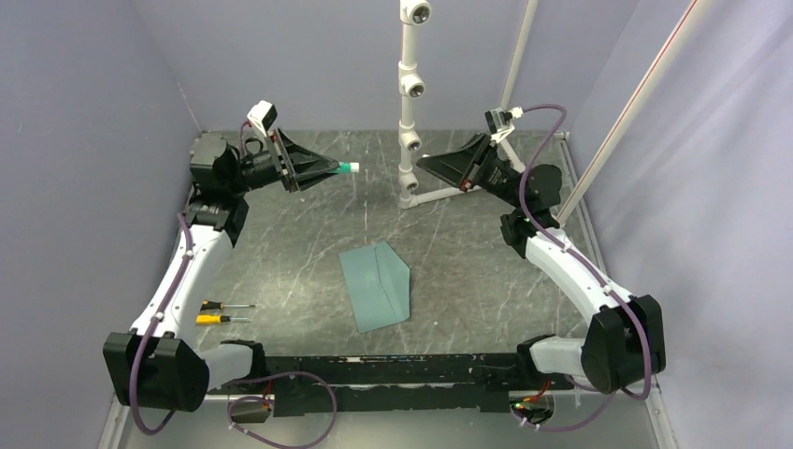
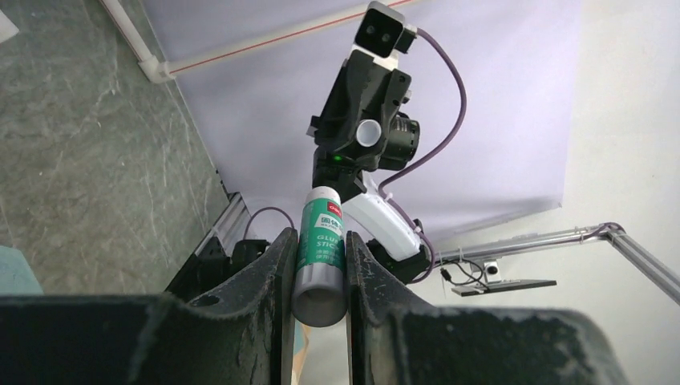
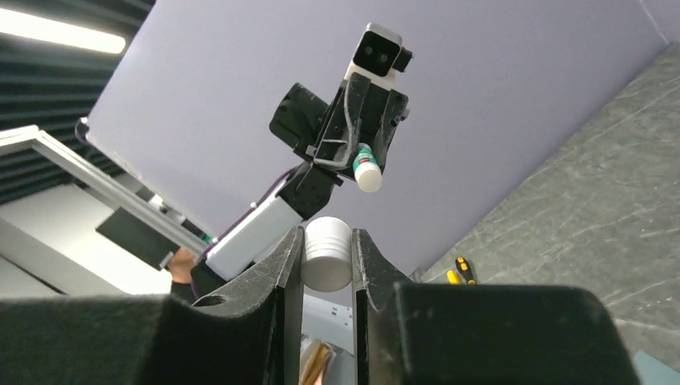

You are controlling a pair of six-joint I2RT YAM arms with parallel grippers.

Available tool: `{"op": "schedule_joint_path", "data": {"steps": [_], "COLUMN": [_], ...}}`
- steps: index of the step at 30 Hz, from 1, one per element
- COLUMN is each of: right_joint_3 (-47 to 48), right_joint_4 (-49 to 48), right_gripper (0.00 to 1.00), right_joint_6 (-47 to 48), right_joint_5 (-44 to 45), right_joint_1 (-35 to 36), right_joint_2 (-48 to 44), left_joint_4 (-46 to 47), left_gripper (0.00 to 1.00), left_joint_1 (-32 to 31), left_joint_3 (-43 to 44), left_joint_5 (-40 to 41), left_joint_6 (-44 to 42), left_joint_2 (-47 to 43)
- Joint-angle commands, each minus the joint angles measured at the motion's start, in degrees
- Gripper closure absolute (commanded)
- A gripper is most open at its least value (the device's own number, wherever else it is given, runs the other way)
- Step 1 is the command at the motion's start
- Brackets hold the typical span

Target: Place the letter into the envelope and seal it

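Note:
The teal envelope (image 1: 376, 285) lies flat on the dark table in the middle, its flap folded toward the right. The letter is out of view. High over the back of the table, my left gripper (image 1: 337, 168) is shut on a green glue stick (image 2: 321, 257), whose white uncapped end points at the right arm. Facing it from the right, my right gripper (image 1: 423, 163) is shut on the stick's white ribbed cap (image 3: 327, 253). A gap separates the cap from the glue stick (image 3: 366, 170).
Two screwdrivers (image 1: 224, 306), one black-handled and one yellow-handled, lie on the table at the near left. A white pipe stand (image 1: 410, 103) with fittings rises at the back centre, close behind the right gripper. Purple walls close in the left, back and right.

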State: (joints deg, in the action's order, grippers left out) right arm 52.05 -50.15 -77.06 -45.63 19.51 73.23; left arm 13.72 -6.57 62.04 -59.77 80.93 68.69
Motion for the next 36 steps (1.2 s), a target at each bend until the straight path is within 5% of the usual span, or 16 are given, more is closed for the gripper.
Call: {"op": "schedule_joint_path", "data": {"steps": [1,7,13,22,36], "right_joint_3": [1.6,8.3,8.0,1.7,3.6], "right_joint_4": [-1.3,46.3,73.6,76.7,78.3], "right_gripper": [1.0,1.0,1.0,0.97,0.95], "right_joint_6": [4.0,32.7,44.9,49.7,54.1], "right_joint_5": [-3.7,10.5,38.7,53.6,48.6], "right_joint_1": [-0.7,-0.9,-1.0,-1.1,-1.3], "right_joint_2": [-3.0,-6.6,-3.3,6.4,21.9], "left_joint_4": [-4.6,-29.9,-39.9,-55.7,-57.1], "left_gripper": [0.98,0.97,0.97,0.98,0.98], "left_joint_1": [0.3,0.3,0.2,-0.1,-0.3], "left_joint_3": [1.8,9.0,9.9,12.7,13.1], "left_joint_5": [-3.3,1.3,4.2,12.1,14.6], "left_joint_6": [-4.4,-23.6,-33.2,-46.1,-49.2], "left_joint_2": [-2.4,-2.4,-1.7,1.1,1.8]}}
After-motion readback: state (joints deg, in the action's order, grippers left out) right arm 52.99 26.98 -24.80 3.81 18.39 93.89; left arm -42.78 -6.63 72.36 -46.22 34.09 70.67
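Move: My left hand holds the glue stick with its bare end out, and the envelope lies about 5 cm to its right, 2 cm back and 40 cm below. My right hand, pinching the white cap some 12 cm to the right of my left hand, is bound for bare table about 15 cm to its own right, 3 cm ahead and 41 cm down. From the right hand the envelope is 7 cm left and 3 cm back; the white pipe lies 16 cm beyond the bare spot and 3 cm left of it. I plunge my right hand almost 40 cm down and about 15 cm to the right, bowing out forward and then partly back, while its fingers roll from pointing left to pointing at the table, still pinching the cap. My left hand keeps the glue stick gripped, sinks about 11 cm with a small shift left, and tips the open end some 30 degrees down towards the envelope. ##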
